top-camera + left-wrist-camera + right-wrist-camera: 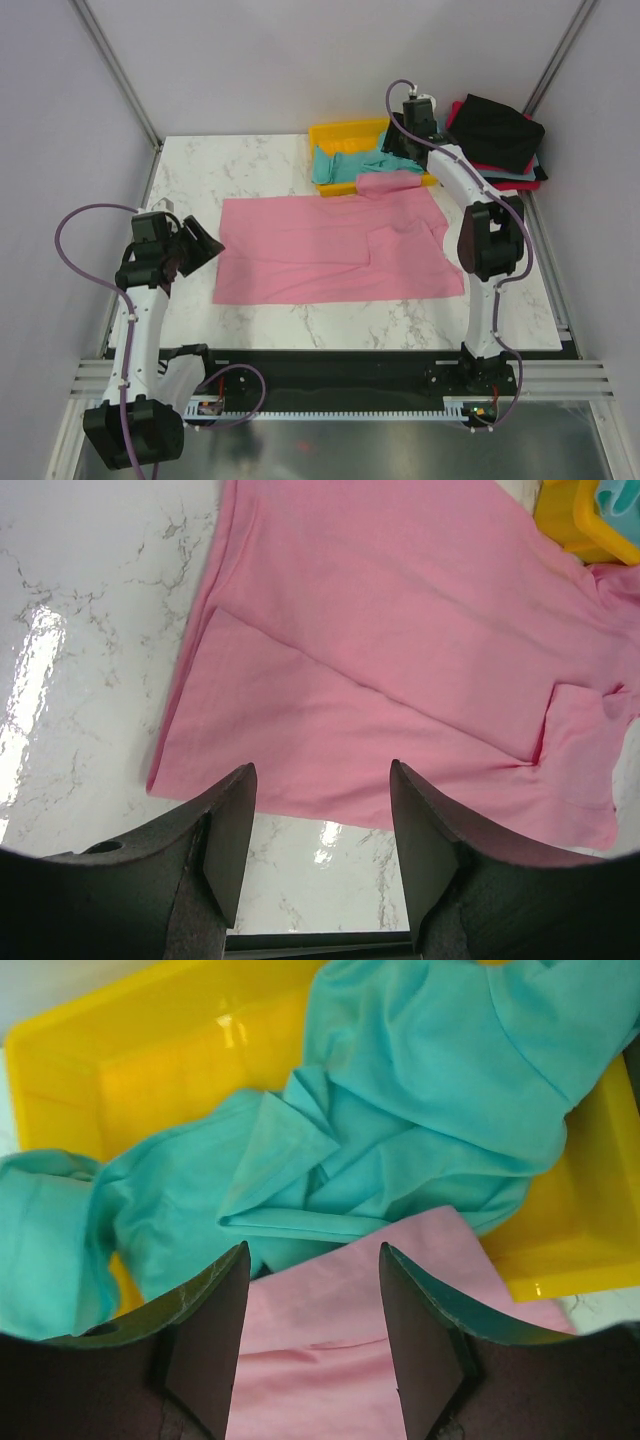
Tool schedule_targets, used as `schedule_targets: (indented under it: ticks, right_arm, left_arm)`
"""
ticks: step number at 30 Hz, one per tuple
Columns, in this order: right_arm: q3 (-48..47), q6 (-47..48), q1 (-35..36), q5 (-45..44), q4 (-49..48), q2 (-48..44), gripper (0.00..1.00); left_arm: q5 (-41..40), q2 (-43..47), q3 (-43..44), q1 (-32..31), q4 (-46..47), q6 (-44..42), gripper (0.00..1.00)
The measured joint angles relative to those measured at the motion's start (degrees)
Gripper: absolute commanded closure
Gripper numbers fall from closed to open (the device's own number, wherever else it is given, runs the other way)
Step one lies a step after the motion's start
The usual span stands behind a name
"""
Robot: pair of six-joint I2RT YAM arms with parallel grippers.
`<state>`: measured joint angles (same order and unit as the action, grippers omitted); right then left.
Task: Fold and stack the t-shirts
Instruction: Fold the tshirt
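The pink t-shirt (330,250) lies spread flat across the middle of the table, one sleeve (390,183) reaching up onto the tray's edge. It also shows in the left wrist view (400,640) and the right wrist view (340,1360). The teal t-shirt (345,163) lies crumpled in the yellow tray, also in the right wrist view (400,1110). The black t-shirt (497,132) lies folded on the red one (520,176) at the back right. My left gripper (205,250) is open and empty at the pink shirt's left edge. My right gripper (400,150) is open above the pink sleeve and the teal shirt.
The yellow plastic tray (340,130) stands at the back centre of the marble table (230,170). Grey walls and frame posts close in the back and sides. The table's near edge (330,345) borders a black rail.
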<state>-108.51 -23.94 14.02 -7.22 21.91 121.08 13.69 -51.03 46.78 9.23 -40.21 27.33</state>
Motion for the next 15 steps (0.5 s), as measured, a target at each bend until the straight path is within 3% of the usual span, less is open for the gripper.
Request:
schedule_targets:
  ticks: [15]
  right_arm:
    - [-6.3, 6.4, -5.2, -1.7, 9.4, 11.6, 0.39]
  left_arm:
    - [0.0, -1.6, 0.0, 0.0, 0.0, 0.0, 0.37]
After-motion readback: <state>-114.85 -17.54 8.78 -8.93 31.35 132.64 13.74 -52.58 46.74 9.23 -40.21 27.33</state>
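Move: The pink t-shirt's sleeve end, draped over the yellow bin's near rim, lies about 5 cm to the right hand's right, 2 cm back and some 13 cm below it. The teal shirt in the bin is centred about 6 cm ahead and 2 cm left; the stack of shirts stands some 25 cm right and 6 cm ahead, and the pink shirt's body lies about 20 cm back and 12 cm left. From the left hand the sleeve end is roughly 30 cm ahead and 39 cm right. The right hand, empty and still open, sinks about 9.5 cm while sliding some 6.5 cm to its right, coming down from over the teal shirt towards the pink sleeve end on the bin's near rim, with hardly any reach forward or back. As it goes the wrist tips the fingers about 15 degrees further down and rolls its left side slightly lower, and the descent eases to a stop with the fingertips spread just above the sleeve end, not yet closing on it. ##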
